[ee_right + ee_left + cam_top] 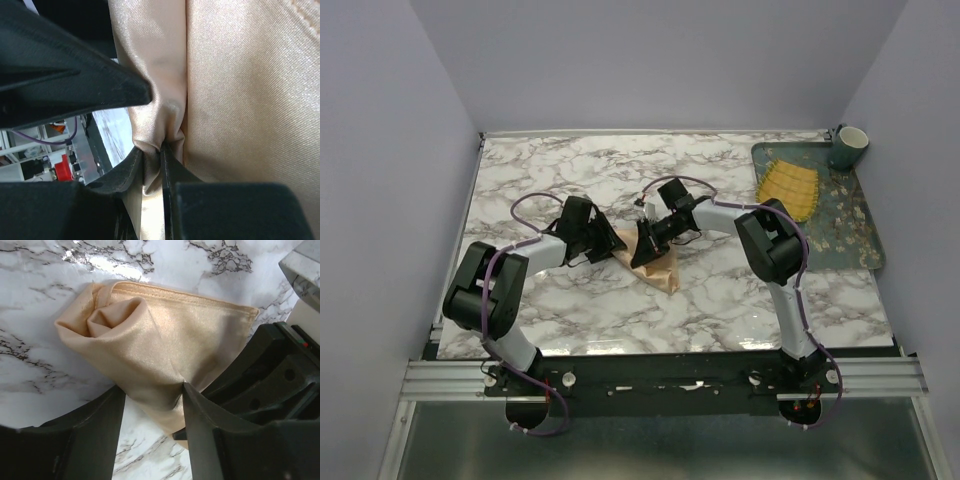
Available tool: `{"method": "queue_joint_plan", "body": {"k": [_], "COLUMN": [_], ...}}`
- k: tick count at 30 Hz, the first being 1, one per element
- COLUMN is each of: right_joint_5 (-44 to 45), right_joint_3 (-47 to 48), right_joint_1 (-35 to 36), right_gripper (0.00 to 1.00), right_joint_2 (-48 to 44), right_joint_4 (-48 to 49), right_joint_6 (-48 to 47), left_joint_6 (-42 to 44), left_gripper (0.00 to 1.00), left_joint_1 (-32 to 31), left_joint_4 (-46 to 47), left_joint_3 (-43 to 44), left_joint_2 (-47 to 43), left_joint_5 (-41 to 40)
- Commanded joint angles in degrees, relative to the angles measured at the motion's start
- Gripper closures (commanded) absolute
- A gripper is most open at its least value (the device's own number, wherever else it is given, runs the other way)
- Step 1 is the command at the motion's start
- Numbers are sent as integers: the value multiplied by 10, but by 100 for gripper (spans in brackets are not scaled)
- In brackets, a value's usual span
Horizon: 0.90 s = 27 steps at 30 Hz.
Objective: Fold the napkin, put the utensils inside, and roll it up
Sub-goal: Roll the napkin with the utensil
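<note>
The peach-orange napkin (661,270) lies bunched on the marble table, between my two grippers. My right gripper (646,244) is shut on a fold of the napkin (240,100); in the right wrist view the gripper (152,148) pinches a ridge of cloth between nearly closed fingers. My left gripper (608,243) sits at the napkin's left edge. In the left wrist view the gripper (153,387) is open, marble shows between its fingers, and the right finger (200,425) touches the folded, creased napkin (165,340). No utensils are in view.
A blue-green patterned tray (855,230) stands at the back right with a yellow checked cloth (788,188) on it and a green mug (847,147) at its far corner. The right arm's body crowds the right side of the left wrist view.
</note>
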Motion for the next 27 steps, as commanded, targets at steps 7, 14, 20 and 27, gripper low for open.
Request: {"method": "queue_joint_plan", "body": {"k": [7,14,20,27], "right_joint_5": [60,204,415,563], "right_joint_3": [-15,7,13,50], "right_joint_1": [-1,28,99,171], "right_gripper": [65,42,34,30], "right_joint_2": [-9,-96,-148,-129], "right_joint_4": [-52,-134,-172,-206], "right_joint_6": [-42,-55,-35,-27], "left_joint_6": [11,-2,-6,-9], "left_gripper": [58,65,65,65], "left_joint_1": [-2,-3,-5,-6], "left_joint_4": [3,7,2,2], "left_joint_3": [5,-14,-13,-15], "left_joint_2": [39,21,11,14], "left_joint_5": [-57,-40,-34,-28]}}
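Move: Between the right fingers, which still pinch its cloth, is the napkin roll, its middle only about 1 cm to the right and level; the loose flap lies roughly 4 cm ahead, 4 cm to the right and 1 cm lower. The roll's near-right end is about 5 cm back and 7 cm right of the right hand, some 1 cm down. From the left hand, already astride its far-left part, the roll's middle is some 4 cm back, 6 cm right and 1 cm lower. Taking over the hold, the left hand eases about 1 cm forward and down and closes its fingers on the napkin roll, then stays there. The right fingers open wide and let go of the cloth; that hand rises about 3 cm while going right, then swings back and left above the roll, its wrist turning some 40 degrees so the fingers point steeply down. ##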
